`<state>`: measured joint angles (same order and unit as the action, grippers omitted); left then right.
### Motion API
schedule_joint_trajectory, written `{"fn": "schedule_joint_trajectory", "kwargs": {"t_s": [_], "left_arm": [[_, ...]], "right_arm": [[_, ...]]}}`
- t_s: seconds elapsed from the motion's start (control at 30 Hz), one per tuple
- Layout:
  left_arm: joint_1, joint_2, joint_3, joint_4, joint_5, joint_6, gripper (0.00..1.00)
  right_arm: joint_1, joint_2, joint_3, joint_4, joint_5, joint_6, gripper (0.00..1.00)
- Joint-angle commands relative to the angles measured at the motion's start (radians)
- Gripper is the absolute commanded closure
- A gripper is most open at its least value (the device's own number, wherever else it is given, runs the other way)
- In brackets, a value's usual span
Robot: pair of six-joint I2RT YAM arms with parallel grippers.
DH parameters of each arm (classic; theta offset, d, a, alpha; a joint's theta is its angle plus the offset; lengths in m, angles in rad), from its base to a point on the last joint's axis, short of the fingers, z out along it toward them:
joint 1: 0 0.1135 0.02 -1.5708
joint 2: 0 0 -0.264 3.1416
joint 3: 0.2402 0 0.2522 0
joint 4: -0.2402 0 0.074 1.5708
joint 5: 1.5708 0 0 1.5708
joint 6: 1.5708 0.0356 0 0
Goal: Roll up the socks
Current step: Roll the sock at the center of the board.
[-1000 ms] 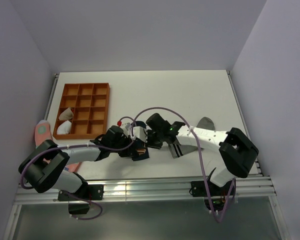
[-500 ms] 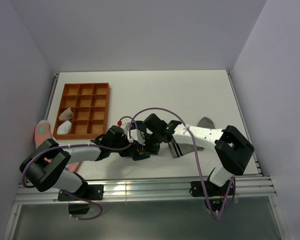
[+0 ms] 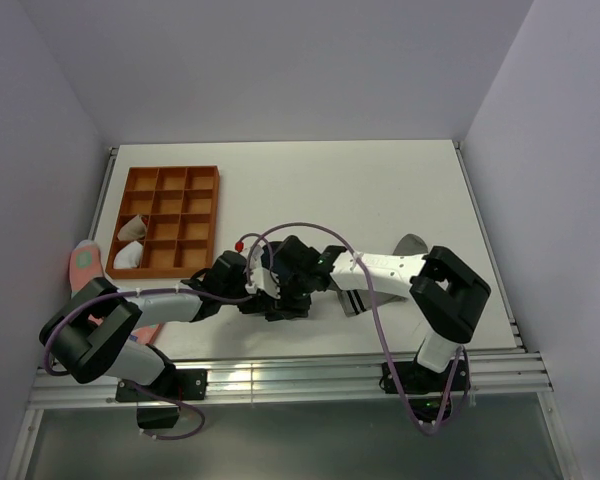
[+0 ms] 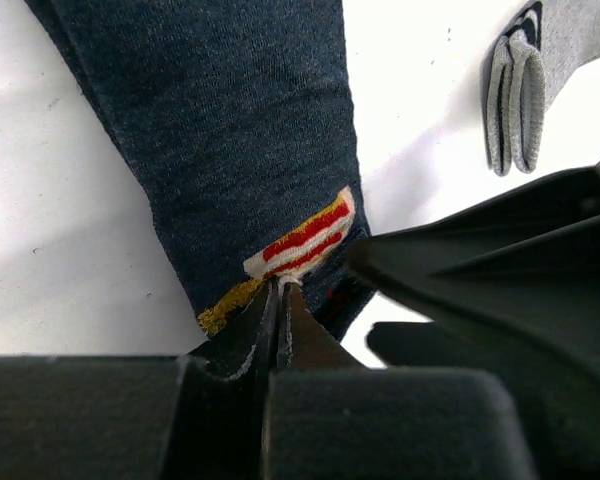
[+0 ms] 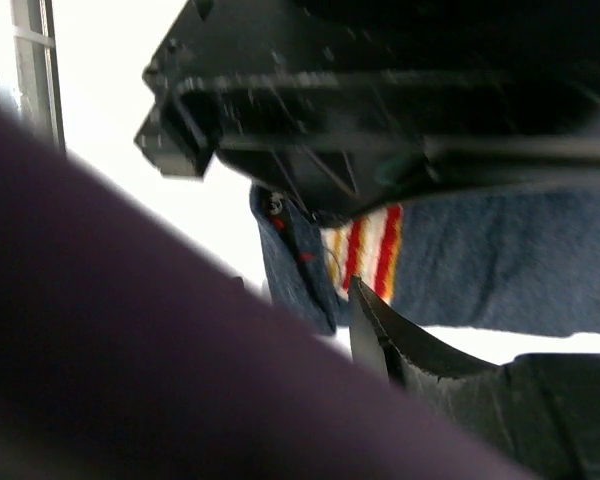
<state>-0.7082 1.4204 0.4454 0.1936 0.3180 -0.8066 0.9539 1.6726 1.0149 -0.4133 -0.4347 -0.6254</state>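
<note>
The dark navy sock (image 4: 230,130) lies flat on the white table; its red-and-white patch (image 4: 305,238) is at the cuff. My left gripper (image 4: 280,290) is shut on the cuff edge beside the patch. My right gripper (image 4: 365,298) is right next to it with its jaws apart, one fingertip (image 5: 365,300) at the patch (image 5: 370,250). From above both grippers (image 3: 280,288) meet at the table's front middle and hide the navy sock. The grey sock (image 3: 412,243) lies to the right, partly under the right arm; it also shows in the left wrist view (image 4: 525,90).
An orange compartment tray (image 3: 170,180) stands at the back left with two pale bundles (image 3: 130,242) in it. A pink sock (image 3: 85,262) lies left of the tray. A purple cable (image 5: 130,330) blocks much of the right wrist view.
My right arm has swung left, bringing its gripper up against the left gripper over the navy sock. The left arm has barely moved.
</note>
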Motion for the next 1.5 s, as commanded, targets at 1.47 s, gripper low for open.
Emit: {"fn": "schedule_joint_trajectory", "kwargs": {"t_s": [1.47], "left_arm": [[0.046, -0.176, -0.053, 0.012, -0.180, -0.008, 0.65]], "right_arm": [[-0.215, 0.354, 0.330, -0.157, -0.205, 0.259, 0.77]]}}
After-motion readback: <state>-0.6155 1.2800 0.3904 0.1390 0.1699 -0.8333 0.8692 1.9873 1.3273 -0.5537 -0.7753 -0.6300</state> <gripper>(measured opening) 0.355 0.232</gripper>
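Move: The near, cuff end of the navy sock lies about 3 cm to the right hand's left, level with it fore and aft and some 2 cm below. Some 23 cm to that hand's right and 8 cm ahead is the grey sock; the brown tray is about 31 cm left and 22 cm ahead. From the left hand, its shut fingertips already on the navy sock, that end is roughly 2 cm back and 2 cm right. Right fingers narrow on the sock's near end, going 5 cm left; left hand opens, moving left and forward. ##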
